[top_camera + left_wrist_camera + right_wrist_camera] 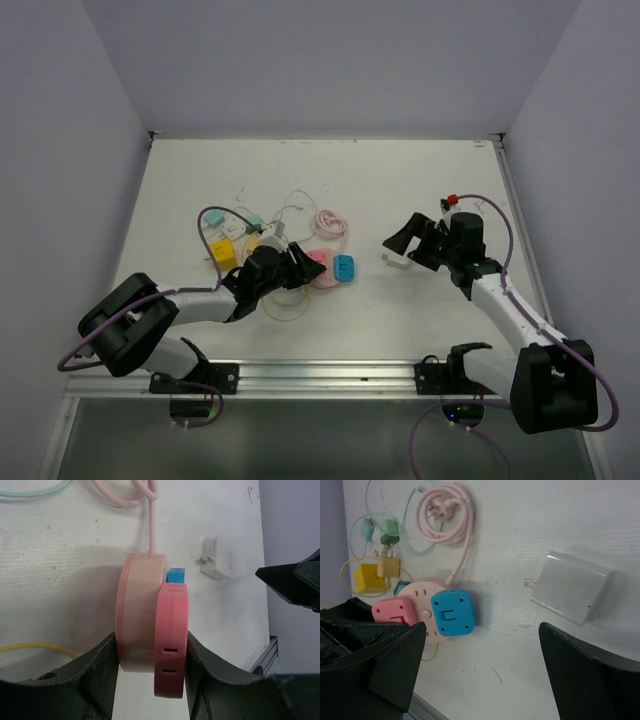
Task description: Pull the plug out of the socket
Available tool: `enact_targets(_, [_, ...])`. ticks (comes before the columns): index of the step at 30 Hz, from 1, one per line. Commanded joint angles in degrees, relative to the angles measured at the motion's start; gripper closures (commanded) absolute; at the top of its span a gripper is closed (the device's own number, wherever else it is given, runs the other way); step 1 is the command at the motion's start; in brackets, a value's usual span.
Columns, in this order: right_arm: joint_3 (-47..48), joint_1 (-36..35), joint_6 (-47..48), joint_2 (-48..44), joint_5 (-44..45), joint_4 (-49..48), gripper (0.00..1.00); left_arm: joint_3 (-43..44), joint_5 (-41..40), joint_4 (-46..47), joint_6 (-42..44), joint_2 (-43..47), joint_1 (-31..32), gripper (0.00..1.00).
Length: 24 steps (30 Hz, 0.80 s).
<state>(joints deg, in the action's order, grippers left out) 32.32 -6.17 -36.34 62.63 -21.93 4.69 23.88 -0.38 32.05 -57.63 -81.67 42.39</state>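
Note:
The round pale-pink socket [140, 615] stands on edge between my left gripper's fingers. A darker pink plug [172, 635] sits on its face, and my left gripper [152, 680] is shut across both. A blue plug [452, 612] is also seated in the socket [422, 597]. A white plug [570, 592] lies loose on the table with its prongs bare, well apart from the socket. My right gripper [482, 670] stands wide open just above the white plug [396, 260], with nothing between its fingers. In the top view my left gripper [300, 265] is at the socket [322, 272], and my right gripper [408, 245] is to its right.
The socket's pink cord [445, 515] lies coiled behind it. A yellow cube adapter [222, 254], a green plug [390, 530] and thin yellow and teal cables lie left of the socket. The table's metal front rail [320, 378] runs along the near edge.

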Motion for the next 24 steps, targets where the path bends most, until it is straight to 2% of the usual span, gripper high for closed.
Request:
enact_targets(1, [0.6, -6.3, -1.3, 1.2, -4.3, -6.3, 0.01, -0.4, 2.1, 1.3, 2.1, 2.0, -0.2, 1.00])
enact_targets(7, [-0.8, -12.9, -6.0, 7.3, -4.3, -15.4, 0.01, -0.4, 3.6, 2.0, 1.5, 4.6, -0.1, 1.00])
enact_targets(17, [-3.0, -16.1, -9.0, 16.3, -8.8, -26.3, 0.01, -3.0, 4.4, 4.3, 0.1, 8.7, -0.2, 1.00])
enact_targets(24, [-3.2, -17.8, -10.0, 21.2, -10.9, -30.4, 0.02, -4.5, 5.3, 7.3, -1.9, 9.0, -0.7, 1.00])
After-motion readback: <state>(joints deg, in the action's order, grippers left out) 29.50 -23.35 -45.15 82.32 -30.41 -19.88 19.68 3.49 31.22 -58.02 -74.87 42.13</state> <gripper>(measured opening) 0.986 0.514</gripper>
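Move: The blue plug, in the round pink socket that the left hand holds, lies some 13 cm to the right hand's left, about 2 cm back and 6 cm below. The pink plug is about 6 cm farther left than the blue one; the coiled pink cable lies some 10 cm forward of the blue one and 3 cm farther left. The white plug is about 8 cm beneath the right hand, 2 cm ahead. From the left hand, the blue plug is some 6 cm right, about level. Fingers still wide open, the right hand sweeps about 12 cm left towards the blue plug, first level, then sinking some 4 cm and easing back a little while turning about 20 degrees counter-clockwise; its fingers come close around the plug, but contact can't be seen. The left hand keeps its grip at the pink-plug end of the socket and draws it back about 2 cm, lifting slightly. ##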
